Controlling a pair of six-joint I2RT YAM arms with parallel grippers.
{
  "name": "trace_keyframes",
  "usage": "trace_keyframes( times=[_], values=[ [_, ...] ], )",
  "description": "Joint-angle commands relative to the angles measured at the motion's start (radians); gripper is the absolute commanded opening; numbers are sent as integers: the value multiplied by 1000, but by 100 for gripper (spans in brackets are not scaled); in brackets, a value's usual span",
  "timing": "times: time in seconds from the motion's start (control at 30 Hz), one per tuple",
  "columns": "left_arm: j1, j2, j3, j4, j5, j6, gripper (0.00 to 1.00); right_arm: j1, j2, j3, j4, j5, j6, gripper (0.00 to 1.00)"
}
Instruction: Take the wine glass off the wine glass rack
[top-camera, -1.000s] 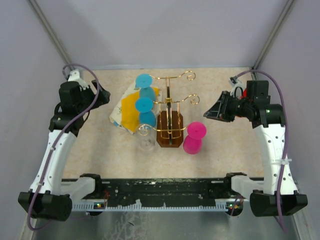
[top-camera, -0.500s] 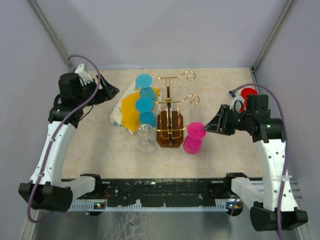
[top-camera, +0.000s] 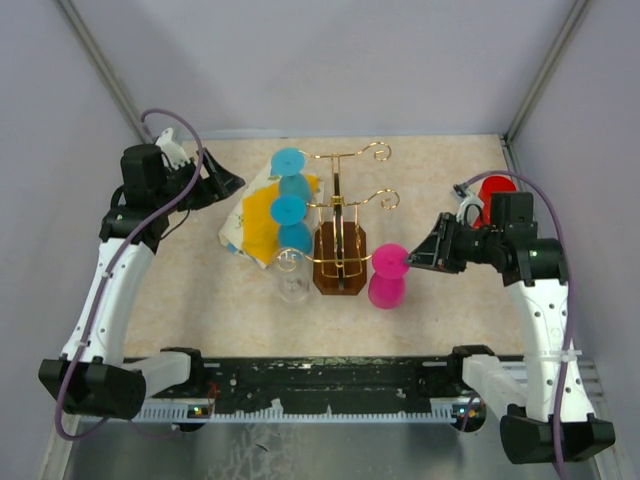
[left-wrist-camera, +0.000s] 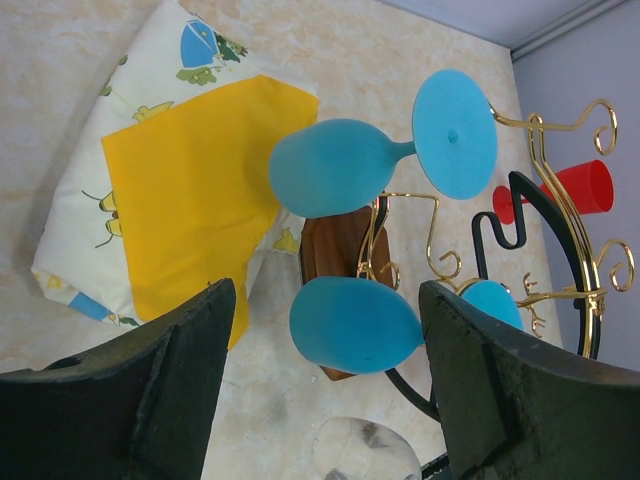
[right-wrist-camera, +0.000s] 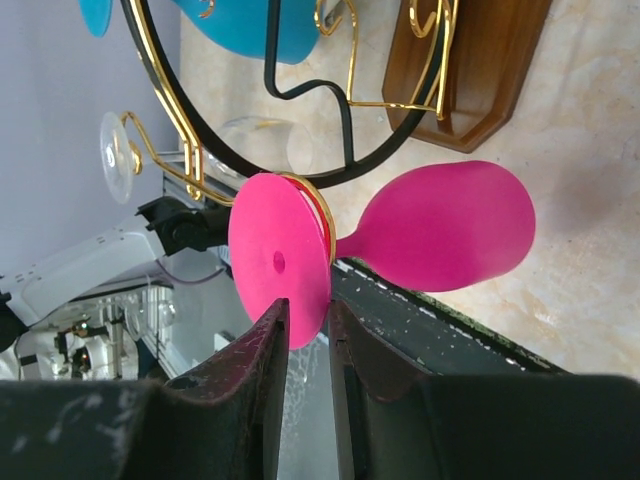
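The wine glass rack is gold wire on a dark wooden base. A pink wine glass hangs upside down on its right arm. Its bowl is low and its round foot rests in the wire. My right gripper straddles the rim of that foot, its jaws narrowly open around it. Two blue glasses hang on the left side and a clear glass at the front left. My left gripper hangs wide open left of the rack, holding nothing.
A yellow-and-white cloth lies under the blue glasses, left of the rack. A red cup stands at the right, behind my right arm. The rack's scrolled arms reach back and to the right.
My right gripper has moved nearer, from beside the red cup to the pink glass's foot. My left gripper has swung right toward the cloth and narrowed a little.
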Motion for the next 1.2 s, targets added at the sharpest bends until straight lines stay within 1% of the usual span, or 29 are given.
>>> trace_keyframes(
  times=[0.0, 0.13, 0.43, 0.73, 0.87, 0.97, 1.0, 1.17],
  values=[
    [-6, -4, 5, 31, 25, -11, 80, 8, -24, -5, 69, -70, 15, 22],
    [-5, -7, -3, 35, 24, -12, 80, 7, -25, -13, 85, -96, 23, 21],
    [-5, -7, -13, 44, 29, -20, 80, 9, -39, -78, 147, -137, 55, 21],
    [-5, -9, -16, 42, 26, -16, 80, 9, -61, -140, 241, -166, 117, 20],
    [-5, -2, -18, 58, 62, -32, 80, 7, -69, -147, 270, -170, 137, 11],
    [-5, 1, -23, 84, 109, -53, 81, 9, -67, -140, 272, -174, 139, 1],
    [-6, 0, -24, 89, 124, -59, 81, 8, -67, -136, 272, -175, 139, 0],
    [-5, 5, -20, 96, 185, -79, 82, 8, -66, -109, 253, -181, 132, 0]
  ],
)
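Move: Just left of the right fingertips, about 3 cm away, is the middle of the pink wine glass's foot; it is nearly level with them in height, and the bowl hangs below. The empty middle hook is about 11 cm ahead and 3 cm left, and the clear glass hangs about 23 cm straight left, its middle some 7 cm lower. For the left hand, the pink foot is roughly 15 cm back, 30 cm right and 3 cm below. Easing about 2 cm to its left, onto the near rim of the pink glass's foot, the right hand bobs slightly in height and rolls its left side up by some 10 degrees. The fingers, already only about a quarter open, stay so for most of the way, then close near the end and pinch the thin edge of the foot between their tips. ##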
